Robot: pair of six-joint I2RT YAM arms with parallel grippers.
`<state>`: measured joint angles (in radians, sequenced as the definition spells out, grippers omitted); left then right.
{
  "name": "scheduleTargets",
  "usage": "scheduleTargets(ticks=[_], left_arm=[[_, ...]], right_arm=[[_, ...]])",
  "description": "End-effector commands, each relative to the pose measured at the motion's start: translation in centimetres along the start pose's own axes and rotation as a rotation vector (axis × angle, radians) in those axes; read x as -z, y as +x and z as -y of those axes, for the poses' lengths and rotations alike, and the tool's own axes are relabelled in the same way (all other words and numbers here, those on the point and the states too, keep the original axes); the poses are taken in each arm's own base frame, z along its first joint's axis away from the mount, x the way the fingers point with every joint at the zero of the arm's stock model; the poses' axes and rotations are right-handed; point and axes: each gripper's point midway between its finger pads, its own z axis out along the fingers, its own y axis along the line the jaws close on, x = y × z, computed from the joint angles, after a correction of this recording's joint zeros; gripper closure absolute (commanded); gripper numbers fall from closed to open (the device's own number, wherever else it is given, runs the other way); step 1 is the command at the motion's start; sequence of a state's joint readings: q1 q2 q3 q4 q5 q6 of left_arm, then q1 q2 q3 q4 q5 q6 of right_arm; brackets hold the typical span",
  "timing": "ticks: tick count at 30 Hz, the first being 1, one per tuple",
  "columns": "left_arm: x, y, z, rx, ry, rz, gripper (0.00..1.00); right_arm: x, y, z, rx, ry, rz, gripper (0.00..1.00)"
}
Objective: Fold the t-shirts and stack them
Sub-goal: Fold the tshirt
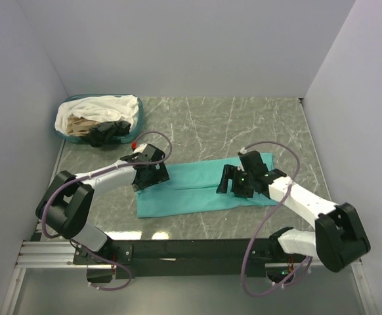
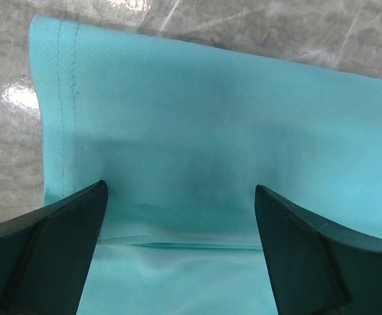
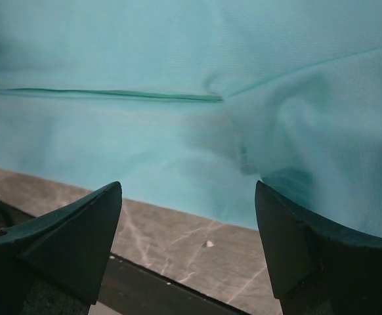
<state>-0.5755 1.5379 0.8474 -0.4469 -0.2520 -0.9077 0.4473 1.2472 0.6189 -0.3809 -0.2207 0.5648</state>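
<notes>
A plain teal-green t-shirt [image 1: 197, 187] lies on the marble table, folded into a long strip that runs from the near left to the far right. My left gripper [image 1: 150, 178] hovers open over the strip's left part. In the left wrist view the shirt [image 2: 197, 111] fills most of the frame, with a stitched hem at its left edge and a fold line between the open gripper [image 2: 180, 187]. My right gripper [image 1: 233, 185] is open above the strip's right part. In the right wrist view it [image 3: 188, 185] straddles the near edge of the shirt [image 3: 145, 52]. Neither gripper holds cloth.
An oval teal-rimmed basket [image 1: 130, 124] at the back left holds white [image 1: 106, 105], beige [image 1: 81, 125] and black [image 1: 109, 132] shirts in a heap. Bare marble [image 3: 178, 243] shows beside the shirt's near edge, then the table's dark front rail [image 3: 145, 282]. Grey walls enclose the table on three sides.
</notes>
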Motion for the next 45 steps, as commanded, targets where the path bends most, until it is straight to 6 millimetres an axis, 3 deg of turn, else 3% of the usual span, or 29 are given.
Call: scheduleTargets(ticks=[1,4,9,13,17,21,27,30,31,33,34,35,36,41,42,44,45], left_arm=[[0.9,-1.0,0.4,0.024,0.03,0.04,0.01],[1.2,-1.2,0.8,0.02,0.049,0.043,0.01],[1.2,-1.2,1.2,0.008,0.066,0.037,0.0],[1.2,-1.3,1.4,-0.01,0.076,0.037,0.01],[1.0,-1.0,1.1,-0.023,0.065,0.029,0.0],[0.5,0.1,1.1,-0.031,0.087,-0.009,0.0],[0.0,1.6,0.7,-0.008,0.102,-0.045,0.01],[0.1,2.3,0.9,0.015,0.103,-0.066,0.01],[0.3,2.5,1.1,0.017,0.107,-0.073,0.01],[0.5,3.2,1.6,0.019,0.123,-0.09,0.0],[0.7,3.5,2.1,0.023,0.145,-0.099,0.01],[0.8,4.0,2.3,0.021,0.152,-0.108,0.01],[0.9,4.2,2.7,0.028,0.164,-0.12,0.0],[1.5,6.8,5.4,0.009,0.259,-0.209,0.01],[1.3,7.5,5.7,-0.004,0.265,-0.229,0.0],[1.7,8.6,7.2,-0.031,0.304,-0.259,0.01],[1.5,9.3,7.6,-0.04,0.306,-0.278,0.01]], right_arm=[[2.9,-2.8,-3.8,0.047,-0.141,0.107,0.12],[6.2,-4.7,-4.9,0.061,-0.156,0.213,0.11],[7.8,-6.0,-2.2,-0.029,-0.036,0.293,0.1],[6.8,-5.9,1.0,-0.166,0.002,0.264,0.09],[5.2,-6.2,5.5,-0.267,0.099,0.263,0.09],[3.1,-6.9,7.0,-0.302,0.119,0.221,0.09],[-0.7,-10.0,8.9,-0.376,0.157,0.151,0.1],[-2.5,-11.9,8.1,-0.342,0.113,0.073,0.14],[-3.0,-13.3,7.8,-0.336,0.108,0.061,0.14],[-4.2,-14.6,8.9,-0.335,0.156,0.057,0.14],[-3.9,-17.0,8.6,-0.334,0.164,0.082,0.13],[-4.2,-18.0,8.5,-0.327,0.168,0.078,0.14],[-4.9,-20.1,7.7,-0.307,0.132,0.083,0.14],[-7.3,-24.9,6.1,-0.203,0.11,0.042,0.15],[-8.0,-27.0,5.6,-0.176,0.098,0.06,0.15],[-8.8,-27.6,4.3,-0.13,0.09,0.037,0.16],[-9.7,-28.9,3.3,-0.099,0.067,0.05,0.16]])
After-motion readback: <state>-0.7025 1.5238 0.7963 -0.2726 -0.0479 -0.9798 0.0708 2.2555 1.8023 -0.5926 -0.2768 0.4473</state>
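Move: The t-shirt's right end, with its rumpled sleeve fold, centres about 13 cm right of and 7 cm ahead of the right hand, some 3 cm below it. The crease between the layers ends about 6 cm ahead and 1 cm left of that hand, at the same height; the shirt's far right corner is about 20 cm ahead and 20 cm right. The left hand is already down on the shirt's left end, whose middle lies level with it and 2 cm left, 2 cm below; the laundry basket stands about 32 cm ahead and 26 cm left. Up almost 10 cm, over to the right and down again goes the right hand, turning clockwise some 25 degrees; its open fingers land on the shirt's right end and drag it forward about 25 cm. Late on, the left hand, still down on the left end with fingers wide open, sweeps right about 8 cm and slightly back, rolling its left side down. ##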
